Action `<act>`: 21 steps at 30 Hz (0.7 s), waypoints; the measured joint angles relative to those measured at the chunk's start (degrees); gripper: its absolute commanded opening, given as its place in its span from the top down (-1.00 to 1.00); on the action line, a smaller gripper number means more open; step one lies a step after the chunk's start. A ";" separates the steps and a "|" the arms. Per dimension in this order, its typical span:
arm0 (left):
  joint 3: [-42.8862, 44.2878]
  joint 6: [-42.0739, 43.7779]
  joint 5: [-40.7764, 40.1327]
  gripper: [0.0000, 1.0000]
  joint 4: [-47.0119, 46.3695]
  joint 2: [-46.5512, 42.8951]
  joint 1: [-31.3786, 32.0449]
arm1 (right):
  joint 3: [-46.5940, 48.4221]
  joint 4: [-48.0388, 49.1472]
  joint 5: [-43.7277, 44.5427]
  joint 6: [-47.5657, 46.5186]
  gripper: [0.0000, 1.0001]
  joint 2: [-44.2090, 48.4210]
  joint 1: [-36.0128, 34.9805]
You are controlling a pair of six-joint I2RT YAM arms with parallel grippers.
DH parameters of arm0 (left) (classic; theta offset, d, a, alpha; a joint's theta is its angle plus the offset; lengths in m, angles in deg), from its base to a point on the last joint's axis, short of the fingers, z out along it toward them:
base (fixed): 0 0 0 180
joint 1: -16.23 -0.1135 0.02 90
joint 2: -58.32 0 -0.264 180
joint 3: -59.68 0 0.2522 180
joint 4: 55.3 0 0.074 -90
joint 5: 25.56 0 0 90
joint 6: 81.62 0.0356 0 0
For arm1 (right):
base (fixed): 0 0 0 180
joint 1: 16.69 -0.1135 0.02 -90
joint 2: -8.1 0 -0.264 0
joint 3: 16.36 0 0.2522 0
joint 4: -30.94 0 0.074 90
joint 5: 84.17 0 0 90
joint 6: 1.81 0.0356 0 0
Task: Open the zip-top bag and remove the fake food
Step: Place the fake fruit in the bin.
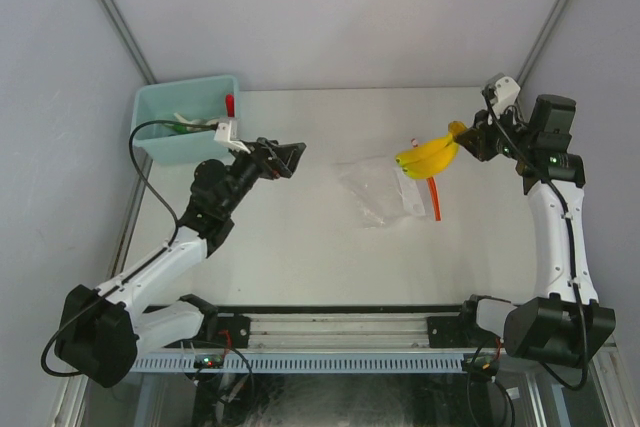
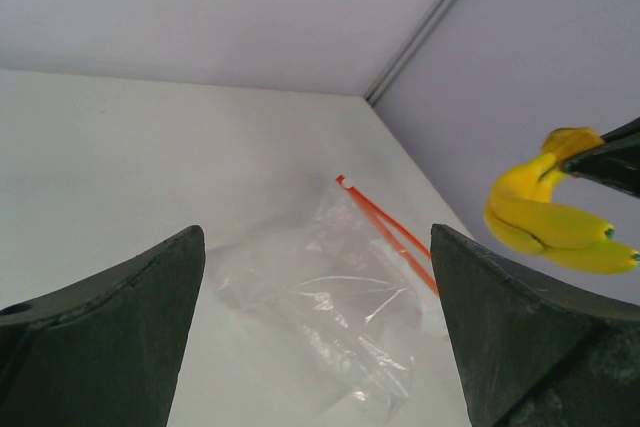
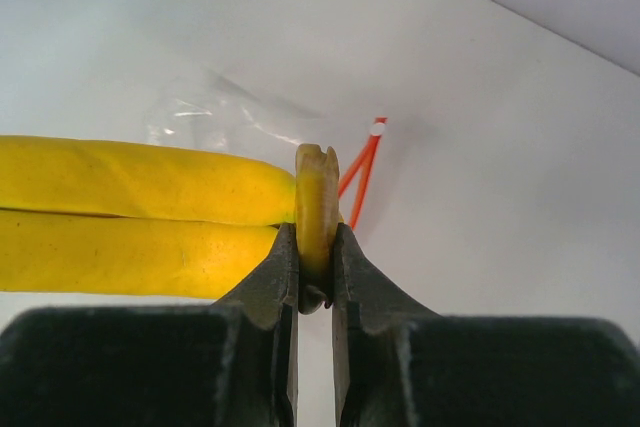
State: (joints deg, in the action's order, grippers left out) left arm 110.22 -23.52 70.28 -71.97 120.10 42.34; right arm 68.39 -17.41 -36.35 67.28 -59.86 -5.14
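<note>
The clear zip-top bag (image 1: 385,190) lies flat in the middle of the table, its red-orange zip strip (image 1: 434,198) on the right, parted. It looks empty in the left wrist view (image 2: 330,302). My right gripper (image 1: 468,137) is shut on the stem of the yellow banana (image 1: 428,156) and holds it in the air above the bag's right end; the right wrist view shows the stem (image 3: 317,212) pinched between the fingers. My left gripper (image 1: 290,159) is open and empty, left of the bag. Red, green and whitish pieces (image 1: 205,122) lie in the teal bin.
The teal plastic bin (image 1: 165,104) stands at the table's back left corner, behind my left arm. Grey walls close in the back and both sides. A metal rail runs along the near edge.
</note>
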 measured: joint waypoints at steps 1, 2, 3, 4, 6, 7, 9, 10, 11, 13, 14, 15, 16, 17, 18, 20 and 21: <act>-0.02 -0.42 0.83 -0.90 -1.09 0.00 0.02 | 0.00 -0.02 -0.74 1.01 1.00 -0.02 0.00; -0.02 -0.83 1.53 -0.89 -2.01 0.00 0.02 | 0.00 -0.02 -1.57 1.97 1.00 -0.02 0.00; -0.02 -1.14 2.01 -0.89 -2.60 0.02 0.02 | 0.00 -0.02 -2.36 2.95 1.00 -0.02 0.00; -0.02 -1.66 2.51 -0.89 -3.26 0.07 0.02 | 0.00 -0.04 -3.13 3.80 1.00 -0.07 0.00; -0.02 -2.71 3.52 -0.88 -4.24 0.37 0.15 | 0.02 -0.04 -5.20 5.62 1.00 -0.33 0.00; 0.00 -3.23 3.87 -0.87 -4.59 0.59 0.24 | 0.02 -0.04 -6.12 6.32 1.00 -0.55 0.00; 0.22 -5.25 5.11 -0.86 -5.11 1.62 0.42 | 0.02 -0.09 -8.37 7.58 1.00 -1.25 0.00; 0.42 -6.62 6.05 -0.86 -5.29 2.43 0.50 | 0.02 -0.09 -9.68 8.13 1.00 -1.73 0.00; 0.61 -7.67 6.71 -0.86 -5.29 3.10 0.55 | 0.02 -0.11 -10.93 8.35 1.00 -2.19 0.00; 1.40 -10.29 8.55 -0.85 -5.27 5.03 0.66 | 0.02 -0.15 -12.98 8.31 1.00 -2.89 -0.15; 2.08 -11.69 9.66 -0.85 -5.18 6.12 0.70 | 0.02 -0.20 -14.03 8.09 1.00 -3.10 -0.48; 2.97 -12.85 10.82 -0.85 -5.11 7.21 0.79 | 0.02 -0.26 -14.78 7.78 1.00 -3.17 -0.76; 3.87 -13.84 11.80 -0.85 -5.09 8.11 0.83 | 0.02 -0.42 -15.54 7.04 1.00 -3.17 -1.25; 5.14 -14.78 13.07 -0.85 -5.05 9.29 1.11 | 0.02 -0.61 -16.35 5.90 1.00 -3.17 -1.75; 6.60 -15.67 14.34 -0.85 -5.03 10.54 1.55 | 0.02 -0.83 -17.09 4.59 1.00 -3.10 -2.36; 9.57 -16.72 16.94 -0.86 -5.16 12.85 2.89 | 0.02 -1.57 -18.62 1.01 1.00 -3.10 -4.13; 10.67 -17.05 18.01 -0.86 -5.27 13.73 3.50 | 0.20 -2.38 -19.37 -1.16 1.00 -3.10 -5.11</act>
State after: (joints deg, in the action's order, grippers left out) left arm 120.88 -40.57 88.29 -77.24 133.83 45.83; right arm 68.58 -19.79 -55.71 66.12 -62.97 -10.26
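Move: The banana bunch I mean to take with my left hand hangs by its stem from my right fingers, its middle about 28 cm to my left hand's right, 2 cm farther out and roughly 4 cm lower. On the table, about 26 cm below my left hand, the empty bag lies some 20 cm right and 4 cm ahead; the bin sits about 30 cm left and 16 cm ahead. From my right hand, my open left gripper is roughly 35 cm left, 4 cm back and about level. I bring my hands together for a hand-over. With fingers wide open, my left hand first lifts about 1.5 cm, then speeds up to the right towards the bananas, some 9 cm in all and slightly higher, turning clockwise to face them. My right hand keeps the stem pinched and carries the bunch about 7 cm left and 3 cm back at steady height, swinging some 20 degrees counter-clockwise. ##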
